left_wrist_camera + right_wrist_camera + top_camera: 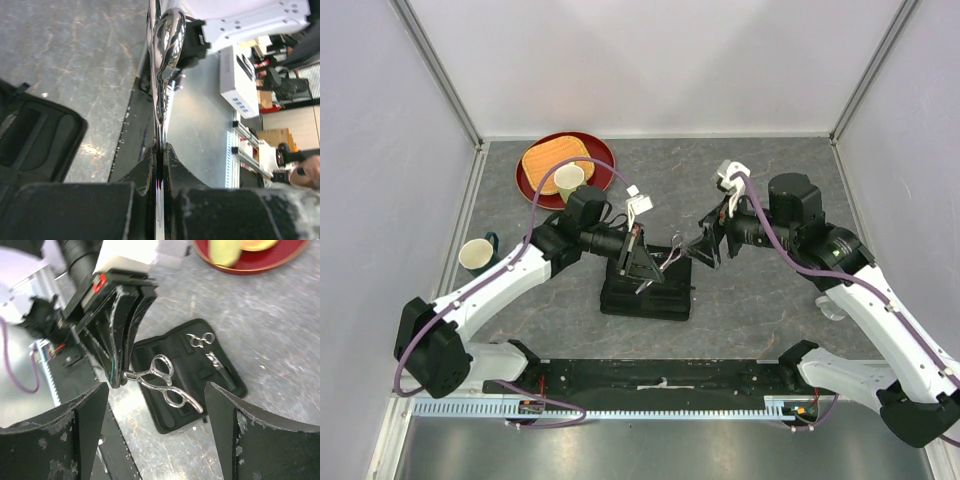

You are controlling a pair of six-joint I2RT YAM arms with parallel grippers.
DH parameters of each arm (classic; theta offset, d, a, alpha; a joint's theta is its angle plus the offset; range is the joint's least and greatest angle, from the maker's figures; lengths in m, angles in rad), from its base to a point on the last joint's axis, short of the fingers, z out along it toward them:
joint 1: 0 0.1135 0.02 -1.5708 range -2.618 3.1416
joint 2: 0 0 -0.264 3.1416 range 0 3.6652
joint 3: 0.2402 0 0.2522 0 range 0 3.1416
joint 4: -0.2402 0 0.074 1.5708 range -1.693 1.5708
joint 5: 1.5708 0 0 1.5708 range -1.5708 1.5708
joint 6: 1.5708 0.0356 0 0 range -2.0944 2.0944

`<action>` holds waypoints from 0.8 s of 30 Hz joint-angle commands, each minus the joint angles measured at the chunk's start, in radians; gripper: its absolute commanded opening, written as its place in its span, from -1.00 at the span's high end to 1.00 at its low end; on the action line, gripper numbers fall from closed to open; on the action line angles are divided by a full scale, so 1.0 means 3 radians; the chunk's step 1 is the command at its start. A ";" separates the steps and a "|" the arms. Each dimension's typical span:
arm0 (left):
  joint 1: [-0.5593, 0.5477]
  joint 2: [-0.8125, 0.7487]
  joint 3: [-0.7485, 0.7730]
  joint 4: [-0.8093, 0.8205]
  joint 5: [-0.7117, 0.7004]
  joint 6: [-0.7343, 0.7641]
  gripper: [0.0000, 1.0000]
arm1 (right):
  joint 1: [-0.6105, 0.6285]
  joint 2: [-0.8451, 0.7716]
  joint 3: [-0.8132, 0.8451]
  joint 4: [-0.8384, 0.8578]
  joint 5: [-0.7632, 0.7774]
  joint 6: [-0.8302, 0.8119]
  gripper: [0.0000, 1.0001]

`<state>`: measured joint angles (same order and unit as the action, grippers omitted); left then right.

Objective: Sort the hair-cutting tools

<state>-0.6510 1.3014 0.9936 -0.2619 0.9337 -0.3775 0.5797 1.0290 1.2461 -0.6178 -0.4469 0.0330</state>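
My left gripper (pixel 160 150) is shut on the blades of a pair of silver scissors (pixel 167 45), holding them in the air above the open black zip case (pixel 645 297). The ring handles (pixel 162 382) stick out toward my right gripper (pixel 155 390). That gripper stands open, its fingers wide on either side of the handles and clear of them. In the top view the two grippers face each other over the case, left (pixel 648 268) and right (pixel 703 248). A second pair of small silver scissors (pixel 207 347) lies inside the case (pixel 165 422).
A red plate (pixel 535 185) at the back left carries a flat orange item and a pale cup (pixel 569 181). Another cup (pixel 475 255) stands by the left wall. The arms' black base rail (pixel 660 378) runs along the near edge.
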 commanded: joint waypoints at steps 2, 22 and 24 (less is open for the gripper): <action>0.0007 -0.0268 0.0053 -0.0155 0.0692 0.0348 0.95 | 0.0001 0.0072 -0.0119 -0.0027 -0.0959 -0.0386 -0.69; 0.0007 -0.0370 0.0155 -0.0804 0.0493 0.0875 0.95 | 0.0001 0.0425 -0.0360 0.0244 -0.1660 0.0007 0.44; 0.0007 -0.0370 0.0160 -0.0804 0.0472 0.0875 0.95 | 0.0001 0.0430 -0.0370 0.0254 -0.1630 0.0059 0.96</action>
<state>-0.6510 1.2125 1.0008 -0.4995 1.0771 -0.1543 0.5781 1.1576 1.1423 -0.6067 -0.9066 0.0212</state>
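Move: The right hand, open, is above and just right of the handles of the scissors that the left hand already grips by the blade side: they lie about 3 cm to its left, level fore and aft, some 6 cm lower. From the left hand those handles stick out roughly 5 cm ahead, 5 cm right and 3 cm higher. The black tool case lies about 28 cm below the right hand, 9 cm left and 1 cm back; the small scissors in it sit 5 cm ahead, 15 cm left and 27 cm down. The right hand draws back about 5 cm, first nearly level and then sinking some 5 cm while easing about 4 cm left onto the scissors' handle end, its fingers swinging some 25 degrees counter-clockwise and tipping downward as they close from wide open to about a quarter open, with the handle part between them. The left hand keeps its shut grip on the scissors and carries them back about 5 cm and a little left, rising early and sinking most of the way again, with a turn of about 10 degrees clockwise. ##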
